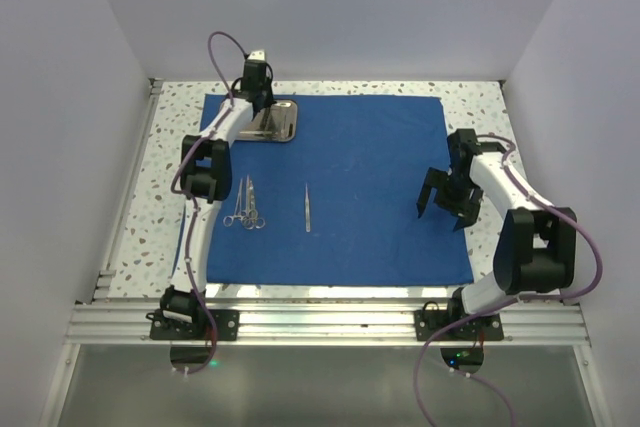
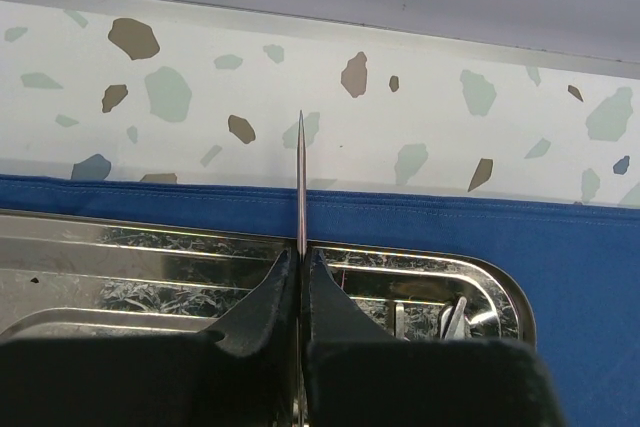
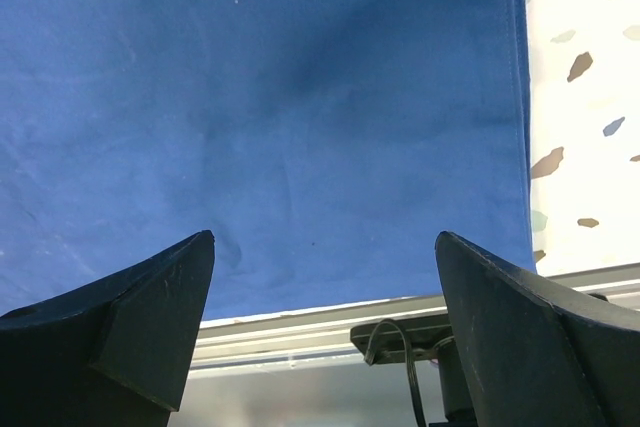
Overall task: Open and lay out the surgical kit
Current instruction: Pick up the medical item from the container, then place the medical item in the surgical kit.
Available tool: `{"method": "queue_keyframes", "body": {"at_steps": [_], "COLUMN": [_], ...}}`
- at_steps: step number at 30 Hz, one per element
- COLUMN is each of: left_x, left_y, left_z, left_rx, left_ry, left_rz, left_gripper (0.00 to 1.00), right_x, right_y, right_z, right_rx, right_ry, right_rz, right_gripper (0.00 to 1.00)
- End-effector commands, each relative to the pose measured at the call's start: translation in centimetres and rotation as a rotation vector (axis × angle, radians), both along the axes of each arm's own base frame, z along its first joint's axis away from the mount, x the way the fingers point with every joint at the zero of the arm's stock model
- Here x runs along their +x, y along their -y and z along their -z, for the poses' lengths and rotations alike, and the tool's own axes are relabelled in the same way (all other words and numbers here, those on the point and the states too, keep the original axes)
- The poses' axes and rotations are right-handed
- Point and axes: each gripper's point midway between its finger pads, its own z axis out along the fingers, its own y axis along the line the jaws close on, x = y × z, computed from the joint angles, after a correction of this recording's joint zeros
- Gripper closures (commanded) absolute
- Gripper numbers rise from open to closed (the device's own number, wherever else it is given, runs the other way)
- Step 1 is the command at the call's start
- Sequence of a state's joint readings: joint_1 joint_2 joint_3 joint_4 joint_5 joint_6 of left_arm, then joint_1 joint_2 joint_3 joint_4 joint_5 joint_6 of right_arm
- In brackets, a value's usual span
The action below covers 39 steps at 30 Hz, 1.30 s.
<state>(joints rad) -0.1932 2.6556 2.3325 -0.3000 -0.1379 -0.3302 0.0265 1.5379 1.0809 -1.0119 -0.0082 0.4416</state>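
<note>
The royal-blue cloth (image 1: 370,187) lies spread flat as a large sheet. At its far left corner sits the shiny steel tray (image 1: 280,122), whose rim (image 2: 420,259) fills the lower left wrist view. My left gripper (image 1: 258,97) (image 2: 301,253) hangs over the tray, shut on a thin pointed silver instrument (image 2: 301,177) that sticks out past the fingertips. Two ring-handled instruments (image 1: 245,207) lie side by side on the cloth, with slim tweezers (image 1: 307,207) to their right. My right gripper (image 1: 445,209) (image 3: 325,237) stands open above the cloth's right part (image 3: 250,97), holding nothing.
Speckled tabletop (image 1: 470,97) borders the cloth at the back and sides. An aluminium frame rail (image 1: 330,322) runs along the near edge, also seen in the right wrist view past the cloth's hem (image 3: 300,332). White walls enclose the table.
</note>
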Motion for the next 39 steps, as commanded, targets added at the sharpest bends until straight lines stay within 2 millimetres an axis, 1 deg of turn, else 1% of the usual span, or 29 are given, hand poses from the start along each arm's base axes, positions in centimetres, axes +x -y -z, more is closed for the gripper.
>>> {"method": "queue_keyframes", "body": {"at_steps": [1,4,5,7,8,10,11,13,14,16,17,20,22,23,24,25,26,27,28,29,30,31,32,33,34,35,36,38,39], "left_x": [0.8,0.6,0.6,0.5,0.6,0.6,0.6,0.7,0.6,0.4,0.2,-0.5,-1.4,-2.2,-2.9,-4.3,-5.4,-7.3,-8.6,-10.0,-11.9,-13.6,-14.9,-16.9,-18.4,-19.6,-21.6,-23.6,-25.0], "left_y": [0.4,0.3,0.2,0.1,0.1,0.1,0.2,0.2,0.2,0.3,0.4,0.5,0.6,0.7,0.9,1.7,2.0,3.1,3.5,4.2,4.8,6.2,6.9,7.3,8.8,9.1,9.8,10.0,9.7], "left_z": [-1.0,-2.2,-3.3,-4.3,-5.7,-7.2,-8.8,-10.5,-12.1,-13.4,-14.9,-16.5,-16.0,-17.1,-16.9,-14.7,-15.9,-13.3,-12.7,-13.6,-11.4,-10.9,-11.7,-9.7,-9.4,-9.9,-8.2,-7.9,-6.4], "left_rx": [-0.005,-0.011,-0.017,-0.027,-0.032,-0.043,-0.052,-0.070,-0.082,-0.101,-0.108,-0.124,-0.135,-0.154,-0.163,-0.167,-0.177,-0.168,-0.156,-0.168,-0.156,-0.141,-0.157,-0.149,-0.158,-0.174,-0.165,-0.167,-0.150], "left_ry": [0.038,0.047,0.060,0.070,0.089,0.113,0.136,0.162,0.185,0.200,0.219,0.222,0.188,0.187,0.167,0.106,0.108,0.036,0.004,-0.001,-0.063,-0.092,-0.094,-0.151,-0.167,-0.175,-0.224,-0.253,-0.296], "left_rz": [0.006,0.004,0.004,0.001,0.000,0.000,0.002,0.000,0.005,0.007,0.011,0.018,0.020,0.016,0.018,0.030,0.035,0.049,0.043,0.047,0.050,0.061,0.054,0.058,0.090,0.077,0.089,0.085,0.077], "left_gripper": [0.99,0.99,1.00,1.00,1.00,1.00,1.00,1.00,1.00,1.00,1.00,1.00,1.00,1.00,1.00,1.00,1.00,1.00,1.00,1.00,1.00,1.00,1.00,1.00,1.00,1.00,1.00,1.00,1.00], "right_x": [1.8,1.9,1.9,1.9,1.8,1.8,1.6,1.6,1.5,1.5,1.3,1.2,1.1,1.1,1.0,1.1,1.0,1.0,1.0,0.9,0.8,0.7,0.7,0.6,0.5,0.4,0.2,-0.3,-0.4], "right_y": [0.4,0.0,-0.1,-0.2,-0.3,-0.4,-0.5,-0.7,-0.7,-0.9,-1.0,-1.3,-1.5,-1.7,-1.7,-1.9,-2.1,-2.2,-2.3,-2.6,-2.7,-2.8,-2.8,-2.8,-2.8,-2.8,-2.9,-2.9,-3.1], "right_z": [-0.6,-0.5,-0.5,-0.6,-0.6,-0.8,-0.8,-1.0,-1.0,-1.2,-1.2,-1.5,-1.6,-1.7,-1.7,-1.8,-1.8,-2.0,-2.0,-2.1,-2.4,-2.4,-2.6,-2.8,-3.0,-3.2,-3.2,-3.4,-3.4], "right_rx": [-0.013,0.010,0.015,0.021,0.023,0.033,0.036,0.045,0.050,0.061,0.065,0.081,0.095,0.102,0.107,0.114,0.126,0.132,0.141,0.155,0.162,0.165,0.167,0.166,0.166,0.167,0.171,0.178,0.183], "right_ry": [0.056,0.058,0.058,0.064,0.064,0.073,0.073,0.086,0.086,0.099,0.096,0.114,0.121,0.127,0.128,0.137,0.137,0.145,0.147,0.147,0.153,0.153,0.156,0.159,0.164,0.166,0.163,0.161,0.162], "right_rz": [-0.021,-0.022,-0.021,-0.019,-0.017,-0.017,-0.016,-0.014,-0.012,-0.012,-0.009,-0.006,-0.005,-0.002,0.001,-0.002,0.006,0.008,0.010,0.015,0.017,0.016,0.016,0.012,0.010,0.006,0.000,-0.001,-0.002], "right_gripper": [0.04,0.04,0.04,0.04,0.04,0.04,0.04,0.04,0.04,0.04,0.04,0.04,0.04,0.04,0.04,0.04,0.04,0.04,0.04,0.04,0.04,0.04,0.04,0.04,0.04,0.04,0.04,0.04,0.04]}}
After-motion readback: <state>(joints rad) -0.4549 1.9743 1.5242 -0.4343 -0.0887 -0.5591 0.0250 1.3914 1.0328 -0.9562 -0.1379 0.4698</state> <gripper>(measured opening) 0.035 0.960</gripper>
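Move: The left hand, down in the tray, already has its fingers shut on a slim pointed instrument; the laid-out pointed tool it carries this towards lies about 39 cm back and 13 cm right. The scissors cluster lies roughly 38 cm back and 4 cm left; the tools left in the tray are some 5 cm right and 4 cm back. From the right hand the laid-out tool is about 32 cm left and 4 cm ahead, 6 cm below. After a short hold, the left hand lifts the pinched instrument nearly straight up by about 14 cm, then swings it back some 22 cm and right about 10 cm over the tray's near right side towards the laid-out pointed tool, sinking again and tipping its fingers down, grip kept shut. The open right hand drifts about 3 cm up and left, tilting slightly. ##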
